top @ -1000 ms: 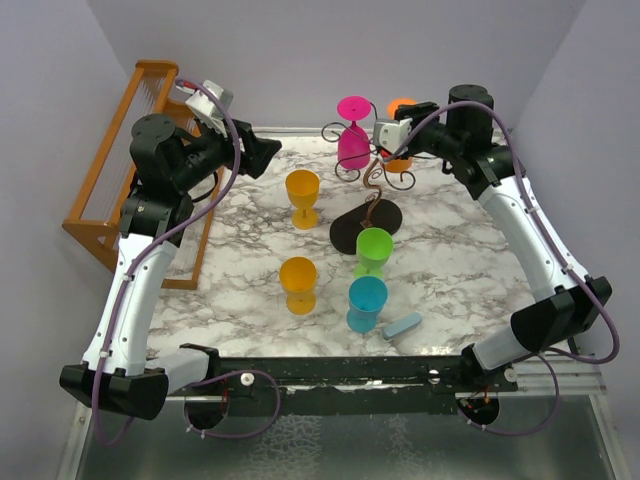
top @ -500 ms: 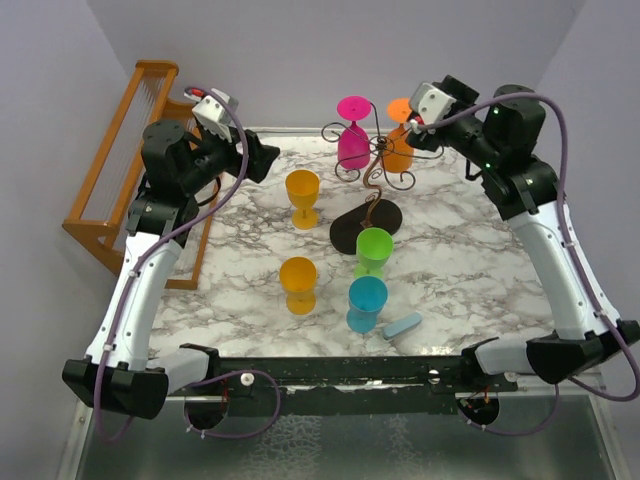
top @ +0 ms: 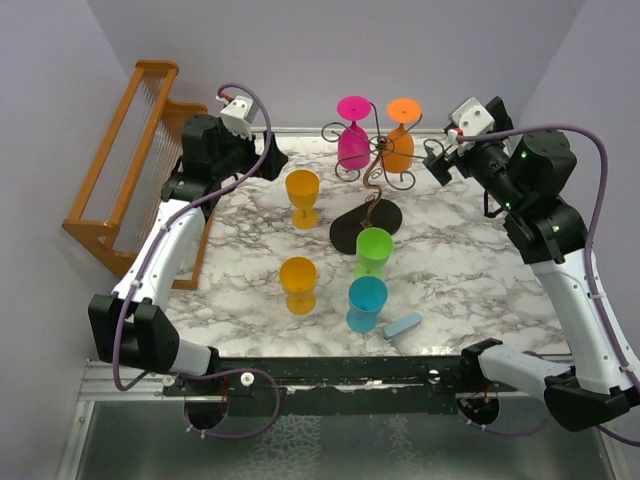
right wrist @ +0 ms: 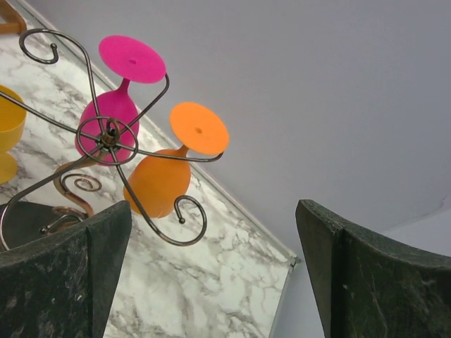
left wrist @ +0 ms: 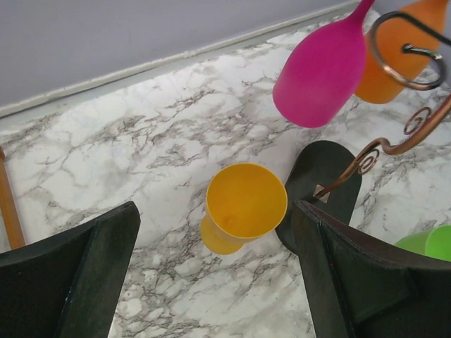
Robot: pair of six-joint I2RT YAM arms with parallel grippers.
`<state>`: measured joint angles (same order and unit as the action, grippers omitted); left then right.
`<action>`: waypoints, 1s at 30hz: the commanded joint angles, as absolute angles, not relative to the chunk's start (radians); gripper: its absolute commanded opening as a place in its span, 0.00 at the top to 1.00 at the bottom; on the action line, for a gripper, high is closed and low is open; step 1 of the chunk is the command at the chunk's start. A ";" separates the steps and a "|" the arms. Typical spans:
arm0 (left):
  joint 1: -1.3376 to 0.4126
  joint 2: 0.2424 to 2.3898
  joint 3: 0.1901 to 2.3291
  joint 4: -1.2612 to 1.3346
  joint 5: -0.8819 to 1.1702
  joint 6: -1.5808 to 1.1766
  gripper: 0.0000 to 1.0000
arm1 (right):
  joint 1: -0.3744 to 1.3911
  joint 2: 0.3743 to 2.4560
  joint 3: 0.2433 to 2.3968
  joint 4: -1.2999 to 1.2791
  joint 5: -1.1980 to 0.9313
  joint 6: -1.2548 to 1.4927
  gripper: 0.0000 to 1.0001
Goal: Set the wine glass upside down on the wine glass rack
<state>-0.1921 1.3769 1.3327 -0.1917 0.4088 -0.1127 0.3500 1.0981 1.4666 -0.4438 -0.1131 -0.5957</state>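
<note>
The wine glass rack (top: pixel 373 168) is a dark wire tree on a black oval base, at the back middle of the table. A pink wine glass (top: pixel 353 142) and an orange wine glass (top: pixel 399 148) hang upside down from its arms. My right gripper (top: pixel 437 163) is open and empty, a little to the right of the orange wine glass (right wrist: pixel 156 184) and apart from it. My left gripper (top: pixel 272 158) is open and empty, above and to the left of an upright yellow glass (left wrist: pixel 243 204). In the left wrist view the rack's base (left wrist: pixel 320 179) lies just right of that glass.
A second yellow glass (top: pixel 298 280), a green one (top: pixel 374 250) and a cyan one (top: pixel 366 303) stand upright in front of the rack. A small light-blue block (top: pixel 403 325) lies near the front edge. A large wooden rack (top: pixel 120 180) leans at the left wall.
My right gripper has opened off the orange glass, which now hangs on the rack, and drawn back to the right. My left arm has swung right toward the yellow glass, its jaws wider.
</note>
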 commanded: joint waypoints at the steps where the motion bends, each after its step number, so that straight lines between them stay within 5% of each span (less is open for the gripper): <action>1: -0.210 1.450 1.363 -0.168 0.348 -0.075 0.09 | 0.338 1.050 1.477 -0.508 -0.114 -0.528 0.01; 7: -0.247 1.565 1.410 -0.202 0.321 -0.043 0.16 | 0.336 1.012 1.468 -0.523 -0.079 -0.533 0.00; 30: -0.282 1.831 1.572 -0.407 0.306 -0.041 0.69 | 0.336 0.998 1.491 -0.541 -0.086 -0.512 0.01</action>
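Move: The upright yellow wine glass farthest from the robot lies about 5 cm ahead of the left hand, 8 cm to its right and some 21 cm below. The pink glass on the rack hangs about 10 cm ahead, 19 cm right and 7 cm below; the rack's black base is 15 cm right of the yellow glass, level with it. The near yellow glass stands 22 cm back from the far one. From the right hand the far yellow glass is 12 cm ahead, 25 cm left, 32 cm below. The left hand sinks about 15 cm towards the far yellow glass while reaching some 6 cm forward and a little right, then drops nearly straight at the end, its fingers tipping down some 20 degrees and narrowing from wide open to about a third, one outside and one inside the left rim. The right hand, empty and wide open, backs off some 3 cm from the rack and the orange glass, then stays. ##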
